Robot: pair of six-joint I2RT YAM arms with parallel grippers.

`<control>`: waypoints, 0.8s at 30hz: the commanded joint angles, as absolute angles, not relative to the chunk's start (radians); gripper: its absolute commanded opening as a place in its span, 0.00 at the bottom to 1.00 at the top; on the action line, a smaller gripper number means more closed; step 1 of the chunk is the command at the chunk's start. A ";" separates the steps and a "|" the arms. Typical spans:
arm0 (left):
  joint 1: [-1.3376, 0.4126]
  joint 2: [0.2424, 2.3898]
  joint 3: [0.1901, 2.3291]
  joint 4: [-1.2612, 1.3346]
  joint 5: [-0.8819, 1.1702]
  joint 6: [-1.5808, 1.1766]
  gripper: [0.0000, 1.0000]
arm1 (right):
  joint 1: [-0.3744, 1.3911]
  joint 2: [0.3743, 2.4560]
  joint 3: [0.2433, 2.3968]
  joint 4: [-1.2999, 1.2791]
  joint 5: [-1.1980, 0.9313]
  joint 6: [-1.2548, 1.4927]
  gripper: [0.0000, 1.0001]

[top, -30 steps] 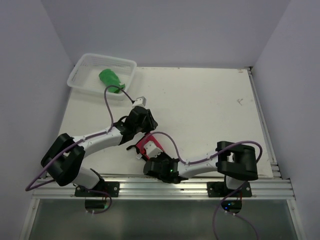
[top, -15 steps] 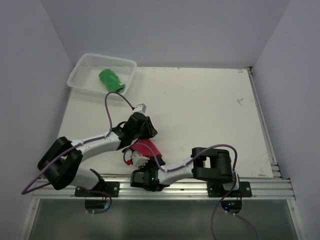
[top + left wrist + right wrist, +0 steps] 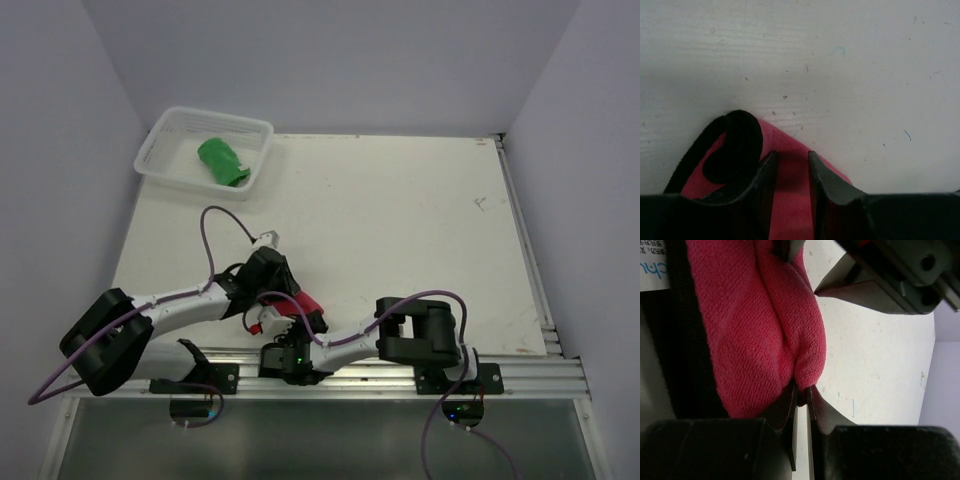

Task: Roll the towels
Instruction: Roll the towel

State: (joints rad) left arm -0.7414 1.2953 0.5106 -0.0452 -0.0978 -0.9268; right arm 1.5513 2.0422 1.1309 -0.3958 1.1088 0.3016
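The red towel (image 3: 303, 302) lies bunched near the table's front edge, between both grippers. In the left wrist view the red towel (image 3: 782, 142) fills the gap between the fingers of my left gripper (image 3: 791, 159), which is part open. Its dark grey underside (image 3: 737, 145) curls up at the left. My right gripper (image 3: 801, 390) is shut on a fold of the red towel (image 3: 750, 315). From above, my left gripper (image 3: 275, 297) and right gripper (image 3: 292, 320) meet at the towel. The green towel (image 3: 222, 162) lies rolled in the basket.
A white mesh basket (image 3: 255, 127) stands at the table's far left corner. The metal rail (image 3: 400, 375) with both arm bases runs along the near edge. A purple cable (image 3: 215, 225) loops above the left arm. Grey walls close in the table.
The left gripper has come back toward the near edge with the red towel. The right arm still reaches in to the towel, and the left arm has drawn back and to the left.
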 commanded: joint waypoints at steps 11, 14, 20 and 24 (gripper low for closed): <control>-0.787 1.235 0.347 0.055 -0.261 -0.997 0.33 | 1.503 1.628 1.005 -0.261 0.795 0.351 0.42; -0.787 1.238 0.334 0.078 -0.270 -0.996 0.33 | 1.447 1.507 0.940 -0.207 0.672 0.391 0.44; -0.790 1.238 0.318 0.092 -0.272 -0.997 0.33 | 1.194 1.404 0.798 -0.043 0.212 0.532 0.44; -0.792 1.236 0.311 0.094 -0.276 -0.999 0.33 | 1.022 1.439 0.758 0.051 0.006 0.647 0.44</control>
State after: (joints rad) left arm -0.7883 1.2255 0.3496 0.1509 -0.2153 -1.0046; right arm 1.0943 1.4166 0.7757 -0.0784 0.2649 0.5247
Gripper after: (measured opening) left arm 0.328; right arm 0.440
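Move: The folded red towel lies against the right hand, its middle about 5 cm to the left, level fore and aft and about a centimetre below; the right fingers still pinch its near right-hand part. Its black-edged roll end is some 8 cm to the left of the right hand and 4 cm farther out. From the left hand, already down on the far edge, the towel's middle is about 5 cm back and 1 cm to the left. The right fingers let go of the red towel's edge. That hand backs off slightly and lifts about 8.5 cm clear, then arcs forward and down, ending some 6 cm higher and 4 cm farther out. Its wrist rolls about 60 degrees, bringing the fingers round to point forward-left and more downward, still open. Meanwhile the left fingertips stay on the towel, twisting slightly. ##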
